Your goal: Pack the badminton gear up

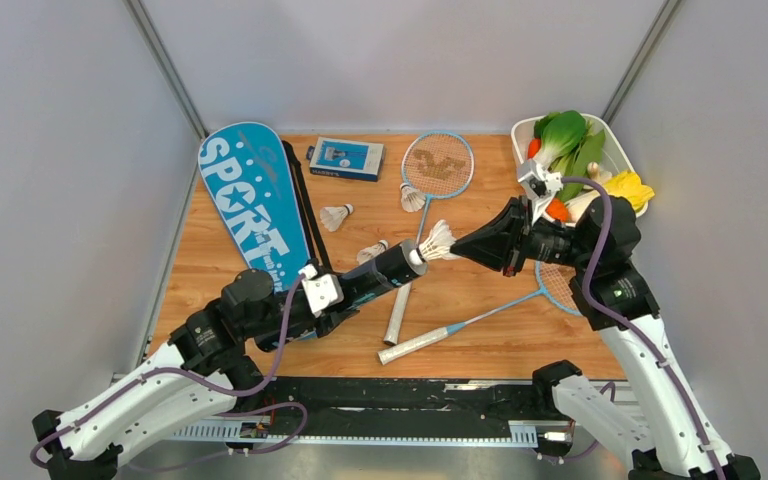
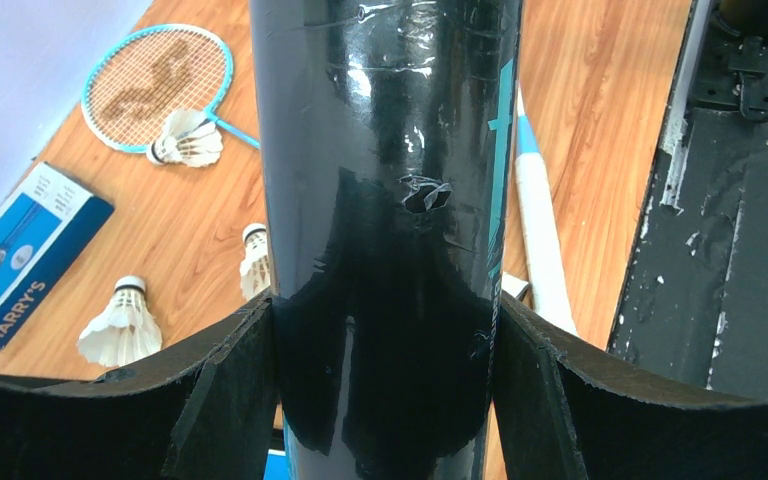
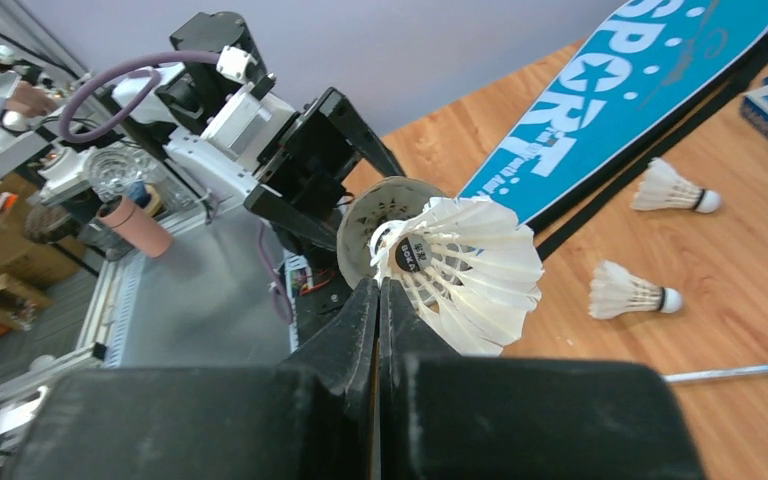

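Note:
My left gripper [image 1: 352,288] is shut on the long black tube [image 1: 385,270] and holds it slanted above the table, its open mouth [image 3: 385,215] facing right. In the left wrist view both fingers press the tube [image 2: 385,200] from either side. My right gripper [image 3: 378,285] is shut on the feather rim of a white shuttlecock [image 3: 465,265], held right at the tube's mouth, cork end toward it. Three more shuttlecocks [image 1: 337,215] [image 1: 412,197] [image 1: 372,252] lie on the table. One racket [image 1: 438,165] lies at the back. The other racket [image 1: 415,345] lies partly under my right arm. The blue SPORT cover [image 1: 253,205] lies to the left.
A small blue box [image 1: 346,158] sits at the back between the cover and the racket head. The white tray [image 1: 615,150] of vegetables stands in the back right corner, just behind my right arm. Grey walls close in on three sides.

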Available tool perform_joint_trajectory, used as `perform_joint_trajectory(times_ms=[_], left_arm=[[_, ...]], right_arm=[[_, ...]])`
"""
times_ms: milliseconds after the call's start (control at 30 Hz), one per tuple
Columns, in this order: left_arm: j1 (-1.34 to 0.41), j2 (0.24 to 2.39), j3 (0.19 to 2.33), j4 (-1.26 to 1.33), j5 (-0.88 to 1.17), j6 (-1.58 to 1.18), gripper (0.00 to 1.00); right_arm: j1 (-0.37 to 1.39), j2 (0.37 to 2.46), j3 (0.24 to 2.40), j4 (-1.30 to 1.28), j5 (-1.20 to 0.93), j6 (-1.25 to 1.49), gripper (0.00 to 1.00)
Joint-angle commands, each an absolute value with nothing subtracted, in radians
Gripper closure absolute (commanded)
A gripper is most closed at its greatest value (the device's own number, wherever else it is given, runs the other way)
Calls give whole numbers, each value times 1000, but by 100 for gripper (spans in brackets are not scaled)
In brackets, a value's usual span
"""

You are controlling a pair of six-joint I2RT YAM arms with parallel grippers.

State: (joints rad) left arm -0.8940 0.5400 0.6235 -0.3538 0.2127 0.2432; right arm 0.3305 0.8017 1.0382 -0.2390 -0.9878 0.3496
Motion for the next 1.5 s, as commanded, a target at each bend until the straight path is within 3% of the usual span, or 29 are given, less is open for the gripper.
perform_joint_trajectory(times_ms=[0, 533, 867, 1467], left_arm=[[-891, 534, 657, -267, 257, 286, 46], [-891, 628, 709, -263, 284, 306, 46], [-891, 621, 694, -255, 276, 305, 46], [-891, 573, 681, -264, 295, 315, 47]], right_arm=[[347, 798, 1001, -147, -1096, 420, 100], [474, 864, 912, 26, -1021, 489, 100], [591, 910, 874, 27, -905, 453, 100], [608, 935, 899, -60, -793, 412, 100]])
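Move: My right fingers hold the shuttlecock by its skirt, cork towards the tube; the tube's open mouth is about 6 cm to the hand's left, 1 cm back and 4 cm below. Down on the table, some 35 cm below, a loose shuttlecock lies 20 cm ahead and 14 cm left, a racket handle 4 cm ahead and 7 cm left. From my left hand, gripping the tube, the mouth is roughly 13 cm right, 3 cm ahead and 10 cm up. I push the shuttlecock cork-first into the tube with my right hand, going about 5.5 cm left and some 4 cm down while it dips 2 cm back and partly recovers. The wrist swings about 10 degrees counter-clockwise, then eases partway back; the fingers stay shut, ending at the rim. My left hand keeps its grip on the tube, yielding a centimetre or so and coming back. ##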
